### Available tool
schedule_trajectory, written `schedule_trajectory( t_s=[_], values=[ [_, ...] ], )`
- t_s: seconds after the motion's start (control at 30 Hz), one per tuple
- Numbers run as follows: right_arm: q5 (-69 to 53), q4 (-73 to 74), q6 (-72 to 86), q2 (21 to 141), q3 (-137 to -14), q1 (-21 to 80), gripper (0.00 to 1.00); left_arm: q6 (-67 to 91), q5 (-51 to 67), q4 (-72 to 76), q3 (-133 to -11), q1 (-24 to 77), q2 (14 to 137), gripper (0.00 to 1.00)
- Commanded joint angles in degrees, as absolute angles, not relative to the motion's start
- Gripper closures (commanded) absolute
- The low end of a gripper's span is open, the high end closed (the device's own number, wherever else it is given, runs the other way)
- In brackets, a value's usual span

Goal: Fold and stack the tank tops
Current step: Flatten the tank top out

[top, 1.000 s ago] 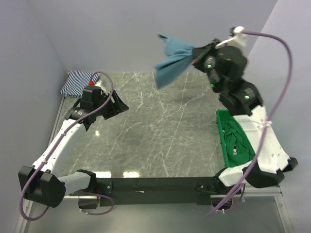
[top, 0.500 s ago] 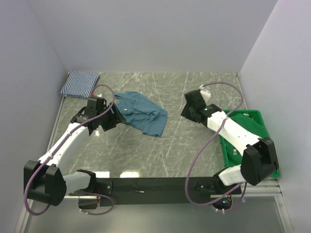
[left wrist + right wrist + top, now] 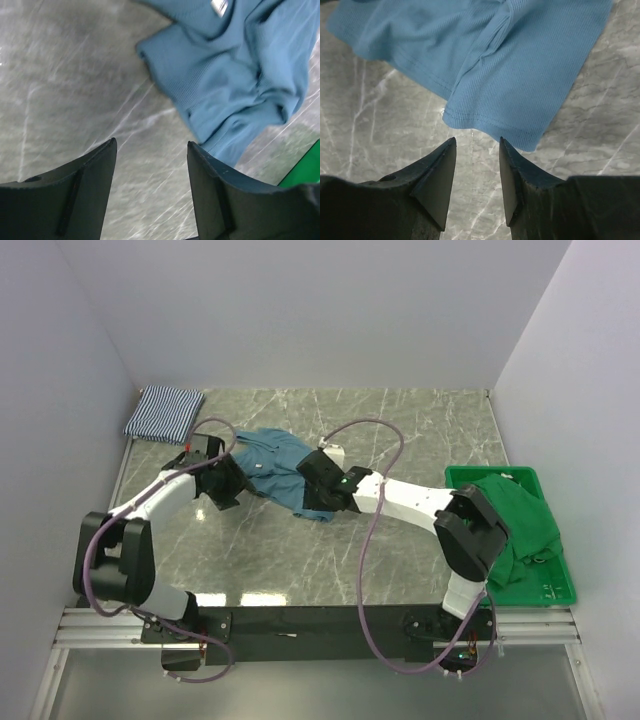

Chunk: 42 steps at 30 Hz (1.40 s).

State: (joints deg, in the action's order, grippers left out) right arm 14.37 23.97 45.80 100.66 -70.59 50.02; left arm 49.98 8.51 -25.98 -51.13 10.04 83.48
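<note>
The teal-blue tank top (image 3: 278, 462) lies crumpled on the marble table, left of centre. The navy-and-white striped tank top (image 3: 165, 412) rests folded in the back left corner. My left gripper (image 3: 236, 482) stands open at the teal top's left edge; in the left wrist view the left gripper (image 3: 151, 144) has bare table between its fingers and the teal top (image 3: 235, 75) lies just beyond. My right gripper (image 3: 312, 486) is open at the teal top's near right hem. In the right wrist view the right gripper (image 3: 477, 141) sits just short of the hem of the teal top (image 3: 510, 65), holding nothing.
A green crate (image 3: 548, 585) stands at the table's right edge with a green cloth (image 3: 520, 520) heaped in it; a corner of the green crate (image 3: 306, 172) shows in the left wrist view. The right arm stretches low across the table's middle. Walls close the back and sides.
The right gripper, which held the teal top high in the air, let it drop onto the table, opened, and swung down left to its hem. The left gripper moved in toward the cloth.
</note>
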Motion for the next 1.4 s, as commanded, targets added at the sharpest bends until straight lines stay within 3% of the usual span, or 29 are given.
schedule_trajectory(
  t_s=[0.0,0.37,0.7,0.8,0.83,0.93,1.13,1.37],
  values=[
    [15.99,23.98,45.97,102.21,-77.66,50.27,0.53,52.81,7.39,-24.26,-55.54,9.93,85.25,0.37],
    [16.26,26.54,44.82,110.82,-83.32,51.59,0.53,54.23,4.14,-27.41,-65.12,9.58,98.52,0.43],
    [16.61,28.39,44.56,115.49,-84.99,52.38,0.55,54.31,0.62,-27.69,-66.18,9.58,103.53,0.48],
    [17.4,27.95,45.0,114.35,-83.59,52.29,0.73,54.23,0.18,-27.95,-66.45,9.58,104.5,0.55],
    [18.1,27.95,45.09,113.82,-83.32,52.29,0.86,54.14,0.18,-28.12,-66.62,9.58,104.85,0.58],
    [19.15,27.25,45.61,109.71,-81.39,52.03,1.0,54.32,0.17,-27.77,-66.1,9.58,104.77,0.72],
    [21.53,26.81,47.02,97.33,-74.37,50.19,1.0,54.05,0.18,-29.17,-65.48,9.58,102.14,0.99],
    [23.47,27.34,51.32,76.57,-53.38,44.74,1.0,52.74,-1.67,-30.59,-55.12,9.41,88.26,0.99]
  ],
)
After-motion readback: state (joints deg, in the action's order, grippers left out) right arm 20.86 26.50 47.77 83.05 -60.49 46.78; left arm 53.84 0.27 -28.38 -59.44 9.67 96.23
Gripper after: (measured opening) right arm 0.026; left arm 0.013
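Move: The left hand goes for the blue tank top's loose corner, about 6 cm ahead, 1 cm left and 6 cm below; the white label lies some 5 cm right of that corner and 2 cm farther out, the folded striped top about 22 cm ahead and 22 cm left of the hand. The right hand goes for the left hem corner, about 1 cm ahead, 3 cm left and 6 cm below, with the other hem corner roughly 4 cm to the hand's right and 1 cm back. The left hand reaches about 5 cm forward, then sinks as much onto the tank top's loose corner with its wrist turning slightly, closes from wide open to pinch it, and eases a couple of centimetres back and up with the corner still held. Meanwhile the half-open right hand slips forward and left with a slight rise, sinks some 6 cm onto the hem corner and pinches it shut, then lifts about 9 cm while sweeping 10 cm to the right, away from the left hand. ##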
